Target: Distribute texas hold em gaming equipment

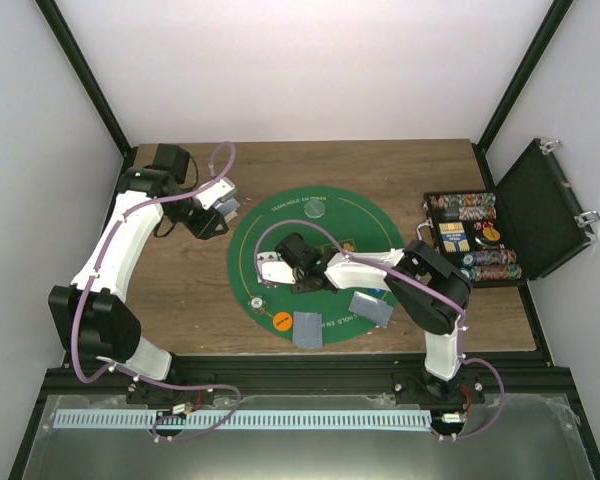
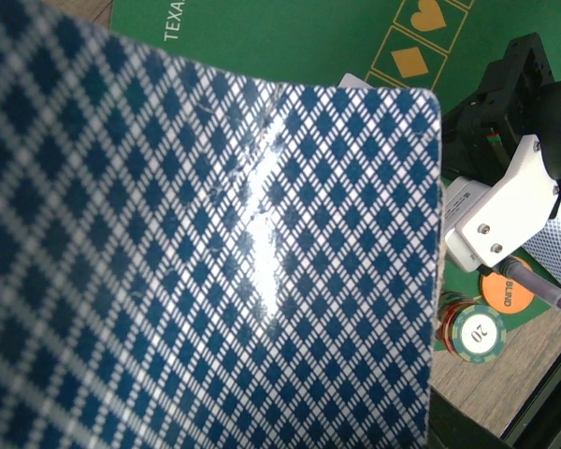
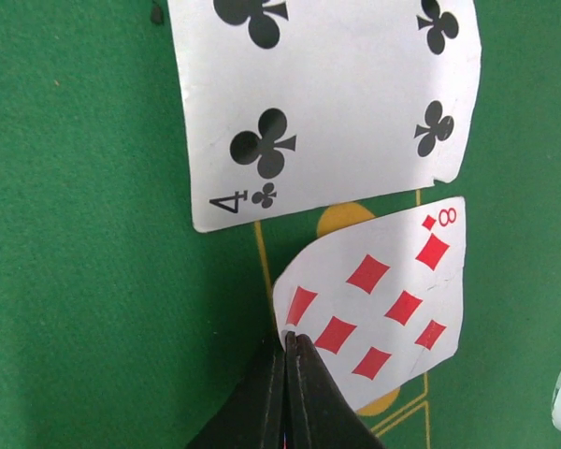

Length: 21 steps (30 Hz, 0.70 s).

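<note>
My right gripper (image 3: 288,344) is shut on the corner of a face-up eight of diamonds (image 3: 383,309), which bends up off the green mat (image 3: 84,234). Just beyond it a four of clubs (image 3: 327,103) lies face up. In the top view this gripper (image 1: 268,270) is left of the mat's middle. My left gripper (image 1: 223,205) hovers off the mat's left edge, shut on blue-and-white diamond-backed cards (image 2: 206,262) that hide its fingers. Two face-down cards (image 1: 307,328) (image 1: 372,308), an orange disc (image 1: 283,321), a chip (image 1: 254,301) and a clear disc (image 1: 317,211) lie on the mat.
An open black case (image 1: 540,205) with rows of chips (image 1: 470,210) stands on the wooden table at the right. In the left wrist view, a chip marked 20 (image 2: 477,329) and the orange BLIND disc (image 2: 507,290) lie near the right arm's white body (image 2: 496,215).
</note>
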Available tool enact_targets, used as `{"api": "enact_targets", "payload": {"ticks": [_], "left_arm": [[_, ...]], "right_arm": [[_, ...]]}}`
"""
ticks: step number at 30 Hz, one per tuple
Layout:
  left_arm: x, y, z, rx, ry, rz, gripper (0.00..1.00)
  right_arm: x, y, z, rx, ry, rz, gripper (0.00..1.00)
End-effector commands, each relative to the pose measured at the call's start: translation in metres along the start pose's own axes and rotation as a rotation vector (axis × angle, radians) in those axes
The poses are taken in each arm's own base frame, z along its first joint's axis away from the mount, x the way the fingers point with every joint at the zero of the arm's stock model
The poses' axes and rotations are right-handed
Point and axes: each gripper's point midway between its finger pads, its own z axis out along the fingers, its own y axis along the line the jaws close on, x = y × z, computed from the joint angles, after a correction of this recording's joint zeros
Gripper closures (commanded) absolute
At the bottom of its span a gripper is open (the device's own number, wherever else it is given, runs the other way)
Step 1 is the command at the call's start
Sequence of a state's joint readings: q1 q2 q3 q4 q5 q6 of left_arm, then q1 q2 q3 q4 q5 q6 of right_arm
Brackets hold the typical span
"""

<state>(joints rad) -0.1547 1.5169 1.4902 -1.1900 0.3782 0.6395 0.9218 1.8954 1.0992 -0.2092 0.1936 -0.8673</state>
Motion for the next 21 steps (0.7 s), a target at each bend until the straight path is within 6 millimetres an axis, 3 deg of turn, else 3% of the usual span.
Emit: {"api": "enact_targets", "payload": {"ticks": [1, 7, 15, 19, 21], "left_arm": [[-0.004, 0.000, -0.008, -0.013, -0.030, 0.013, 0.59], [-0.005, 0.000, -0.009, -0.014, -0.033, 0.014, 0.59], [-0.005, 0.000, -0.009, -0.015, -0.033, 0.020, 0.59], [-0.005, 0.000, -0.009, -0.015, -0.034, 0.018, 0.59], [-0.005, 0.000, -0.010, -0.015, -0.035, 0.019, 0.59]], "right_arm": [[-0.009, 0.014, 0.001, -0.061, -0.012, -0.023, 0.99], [-0.007, 0.016, 0.002, -0.064, -0.005, -0.030, 0.97], [-0.005, 0.015, -0.004, -0.050, 0.004, -0.041, 0.81], [-0.014, 0.008, -0.019, -0.037, -0.043, -0.024, 0.74], [-0.031, -0.004, -0.038, -0.017, -0.124, 0.016, 0.70]]}}
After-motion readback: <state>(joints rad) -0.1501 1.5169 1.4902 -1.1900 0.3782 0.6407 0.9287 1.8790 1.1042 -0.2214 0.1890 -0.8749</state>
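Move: The eight of diamonds is pinched by its near edge in the right fingers, down at the felt; its middle lies about 4 cm ahead of that hand and 1 cm below. The four of clubs lies level with it, about 7 cm to its left; the chip stack is some 8 cm back and 9 cm left of the hand, the orange blind button about 14 cm back and 2 cm left. From the left hand the eight lies some 16 cm right, 1 cm back, 19 cm below. Hold the right gripper in place at the near edge of the eight of diamonds, then open its fingers to about a quarter to let go of the card. As they spread, begin to raise the hand, only about 0.5 cm, keeping its tilt, with the fingers still straddling the card's near edge. ##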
